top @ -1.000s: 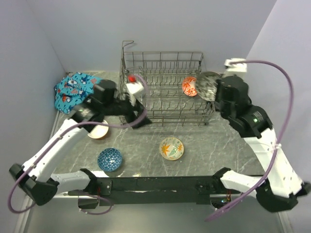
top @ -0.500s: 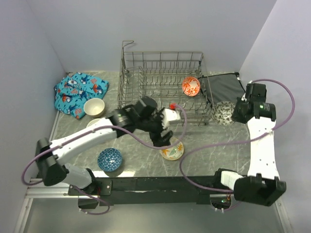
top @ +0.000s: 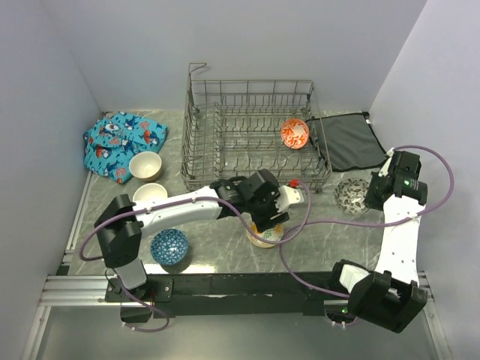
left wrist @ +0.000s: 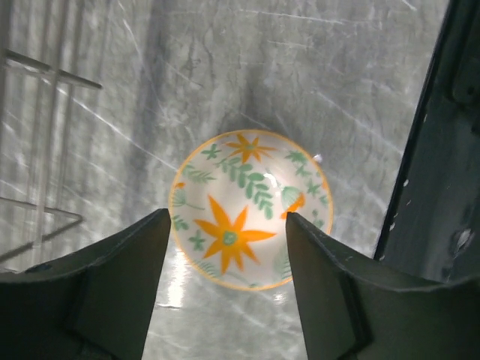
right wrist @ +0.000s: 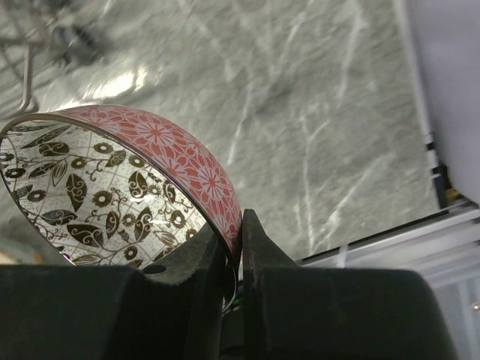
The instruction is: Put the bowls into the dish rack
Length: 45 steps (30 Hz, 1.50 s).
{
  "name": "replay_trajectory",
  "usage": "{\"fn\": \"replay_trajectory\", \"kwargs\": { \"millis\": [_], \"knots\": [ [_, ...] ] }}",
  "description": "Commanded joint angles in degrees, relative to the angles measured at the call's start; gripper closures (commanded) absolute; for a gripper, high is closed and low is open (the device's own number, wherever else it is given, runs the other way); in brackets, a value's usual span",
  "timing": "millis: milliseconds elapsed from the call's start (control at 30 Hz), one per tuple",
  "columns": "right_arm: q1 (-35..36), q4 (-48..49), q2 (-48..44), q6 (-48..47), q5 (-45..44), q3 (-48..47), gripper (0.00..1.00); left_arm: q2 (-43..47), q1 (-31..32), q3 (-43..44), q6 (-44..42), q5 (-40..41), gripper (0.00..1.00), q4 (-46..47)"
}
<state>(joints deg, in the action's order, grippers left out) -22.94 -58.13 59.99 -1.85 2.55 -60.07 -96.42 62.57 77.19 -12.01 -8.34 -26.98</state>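
The dish rack (top: 247, 135) stands at the back with an orange-red patterned bowl (top: 295, 133) on edge inside it. My left gripper (top: 268, 221) hangs open just above the cream bowl with orange leaves (top: 264, 234). In the left wrist view that bowl (left wrist: 251, 210) lies upright between the spread fingers (left wrist: 112, 292), untouched. My right gripper (top: 369, 193) is right of the rack, shut on the rim of the black-and-white speckled bowl (top: 349, 193). The right wrist view shows this bowl (right wrist: 112, 187) tilted, red-patterned outside, pinched in the right gripper (right wrist: 238, 225).
Two plain cream bowls (top: 145, 165) (top: 150, 195) sit left of the rack, and a blue patterned bowl (top: 169, 246) lies near the front. A blue printed cloth (top: 120, 142) is at the far left. A dark grey mat (top: 347, 141) lies right of the rack.
My left arm swung from the rack's left side across to the leaf bowl and lowered over it. My right arm carried the speckled bowl away from the rack toward the right.
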Motion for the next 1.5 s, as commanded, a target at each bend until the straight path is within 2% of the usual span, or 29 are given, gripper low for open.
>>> {"fn": "replay_trajectory", "kwargs": {
  "millis": [0,100,133,200,433,567,800,1033,1300,1400,1467],
  "knots": [
    [-1.8,5.4,-0.4,-1.2,-1.8,-0.3,1.0,-2.2,3.4,4.7,10.9,6.7,0.35,1.2],
    [-1.8,7.1,-1.2,-2.7,-2.5,1.1,1.0,-3.2,5.8,6.1,16.3,8.2,0.43,0.1],
    [-1.9,7.9,-1.8,-3.1,-2.5,2.0,1.0,-3.6,6.3,6.3,17.4,9.8,0.49,-0.5],
    [-2.0,8.2,-2.0,-3.7,-2.5,2.3,1.0,-4.5,7.8,6.2,20.1,10.5,0.52,-1.0],
    [-2.3,7.8,-3.3,-4.7,-0.9,2.7,1.0,-8.4,8.8,5.5,25.2,11.1,0.35,-2.9],
    [-2.7,7.8,-3.6,-5.2,-0.1,2.9,1.0,-12.1,9.2,5.6,26.7,13.5,0.39,-2.9],
    [-2.7,7.6,-5.3,-5.9,1.4,2.9,1.0,-15.8,10.1,6.4,25.3,17.2,0.44,-2.2],
    [-2.8,7.1,-6.9,-6.2,2.7,2.5,1.0,-15.8,12.1,3.9,22.3,21.0,0.48,-1.2],
    [-2.8,7.1,-6.8,-5.6,3.6,2.1,1.0,-15.4,12.6,0.0,19.2,20.2,0.51,-1.4],
    [-2.8,7.2,-6.9,-5.1,4.0,1.9,1.0,-15.0,12.7,-1.3,18.1,20.5,0.58,-1.0],
    [-2.8,7.1,-7.1,-4.8,3.7,1.9,1.0,-14.5,12.8,-1.3,17.4,20.4,0.68,-0.7]
  ]
}}
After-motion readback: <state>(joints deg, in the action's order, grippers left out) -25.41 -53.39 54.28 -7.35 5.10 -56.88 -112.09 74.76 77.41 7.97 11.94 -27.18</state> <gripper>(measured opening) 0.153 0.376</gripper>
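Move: The flowered bowl sits almost straight under my open left hand, about 12 cm down and barely 1 cm to its left. The middle of the dish rack is some 30 cm ahead and 4 cm left, about 8 cm lower than the hand. The blue bowl lies about 31 cm left and 6 cm back, 12 cm down. From my right hand the flowered bowl is roughly 32 cm left, 3 cm back and 15 cm below. I slide my left hand back about 4 cm and a little right, then sink some 11 cm onto the flowered bowl's near rim, easing slightly left at the end. The wrist turns counter-clockwise and the fingers tip steeper while narrowing to straddle the rim, one inside, one outside. My right hand hovers nearly in place, still pinching the patterned bowl. ##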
